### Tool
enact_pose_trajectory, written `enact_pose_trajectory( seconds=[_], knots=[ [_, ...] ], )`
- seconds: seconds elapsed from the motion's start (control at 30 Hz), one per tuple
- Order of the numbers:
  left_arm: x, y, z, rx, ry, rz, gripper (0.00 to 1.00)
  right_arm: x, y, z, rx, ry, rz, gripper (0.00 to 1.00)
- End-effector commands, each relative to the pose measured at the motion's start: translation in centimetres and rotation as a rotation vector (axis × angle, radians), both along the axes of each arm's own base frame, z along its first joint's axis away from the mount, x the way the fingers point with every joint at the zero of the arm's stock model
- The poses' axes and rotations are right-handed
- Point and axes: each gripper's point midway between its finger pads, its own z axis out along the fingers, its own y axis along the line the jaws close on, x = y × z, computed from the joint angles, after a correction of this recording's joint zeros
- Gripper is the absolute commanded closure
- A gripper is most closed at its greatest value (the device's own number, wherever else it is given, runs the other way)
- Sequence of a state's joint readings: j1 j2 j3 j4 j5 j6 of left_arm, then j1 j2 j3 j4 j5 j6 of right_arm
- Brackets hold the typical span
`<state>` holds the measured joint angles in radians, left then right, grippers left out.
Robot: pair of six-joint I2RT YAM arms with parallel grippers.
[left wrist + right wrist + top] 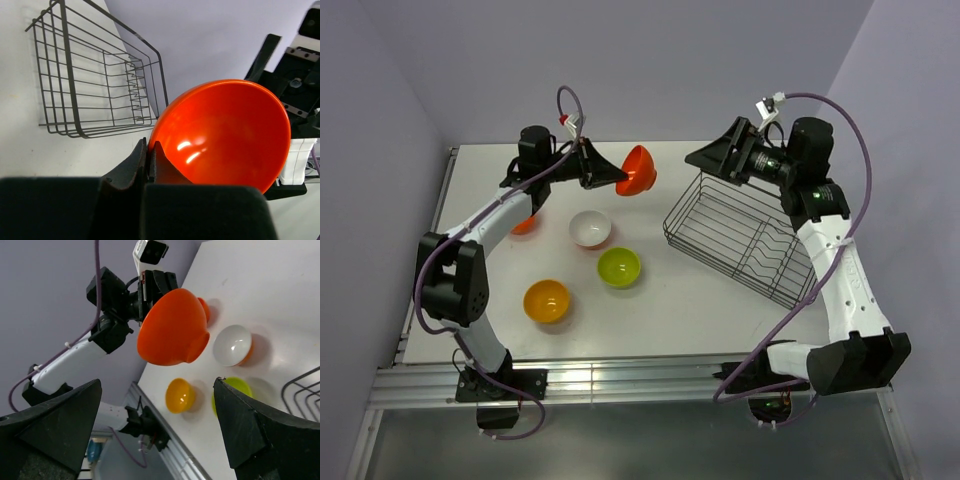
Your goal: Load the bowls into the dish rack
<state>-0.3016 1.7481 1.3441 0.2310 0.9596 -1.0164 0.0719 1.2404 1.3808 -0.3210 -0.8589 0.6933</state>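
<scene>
My left gripper (617, 177) is shut on the rim of a red-orange bowl (636, 170) and holds it tilted in the air above the far middle of the table. In the left wrist view the jaws (148, 147) pinch the bowl's (225, 135) edge. The dish rack (740, 235) stands on the right and holds no bowls; it also shows in the left wrist view (95, 85). My right gripper (708, 165) is open and empty above the rack's far left corner, facing the held bowl (172, 327). The white bowl (590, 228), the lime green bowl (619, 267) and the yellow-orange bowl (547, 301) sit on the table.
A second red-orange bowl (525, 224) lies partly hidden under my left arm. The white table (660, 310) ends at a metal rail along the near edge. Purple walls close the back and sides. Rack wires (302, 390) show at the right of the right wrist view.
</scene>
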Motion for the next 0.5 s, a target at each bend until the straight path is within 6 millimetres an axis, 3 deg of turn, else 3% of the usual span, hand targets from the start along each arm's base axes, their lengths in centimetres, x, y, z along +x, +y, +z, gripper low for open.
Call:
enact_pose_trajectory(
  seconds=[0.0, 0.17, 0.3, 0.47],
  knots=[
    [-1.4, -0.5, 3.9, -0.052, -0.113, -0.007, 1.00, 0.3, 1.6, -1.0, 0.068, 0.084, 0.020, 0.00],
    [-0.7, -0.6, 2.7, -0.016, -0.079, 0.039, 1.00, 1.0, 3.1, -3.2, 0.116, 0.197, 0.048, 0.00],
    [-0.1, -0.7, 1.4, -0.015, -0.038, 0.063, 1.00, 0.9, 4.7, -3.4, 0.111, 0.196, 0.077, 0.00],
    [0.3, -1.1, 1.2, -0.018, -0.034, 0.054, 1.00, 0.7, 6.4, -4.4, 0.087, 0.217, 0.116, 0.00]
  ],
)
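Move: Some 15 cm to the right hand's left and 7 cm farther out hangs the red bowl, about 8 cm below that hand. The dish rack's middle is roughly 11 cm to that hand's right, 4 cm ahead and 31 cm down. From the left hand, which pinches its rim, the red bowl's middle is about 4 cm right, 2 cm ahead and 3 cm up; 23 cm below, the white bowl lies 9 cm left and 3 cm ahead, the green bowl 7 cm back and 1 cm left. Sinking about 6 cm and travelling roughly as far to its left, the right hand closes in on the foot side of the held red bowl, gripper kept wide open; most of the drop comes early, with the fingers dipping some 15 degrees, then it runs on almost level to the left. The left hand keeps its rim pinch and eases down about 1 cm. ##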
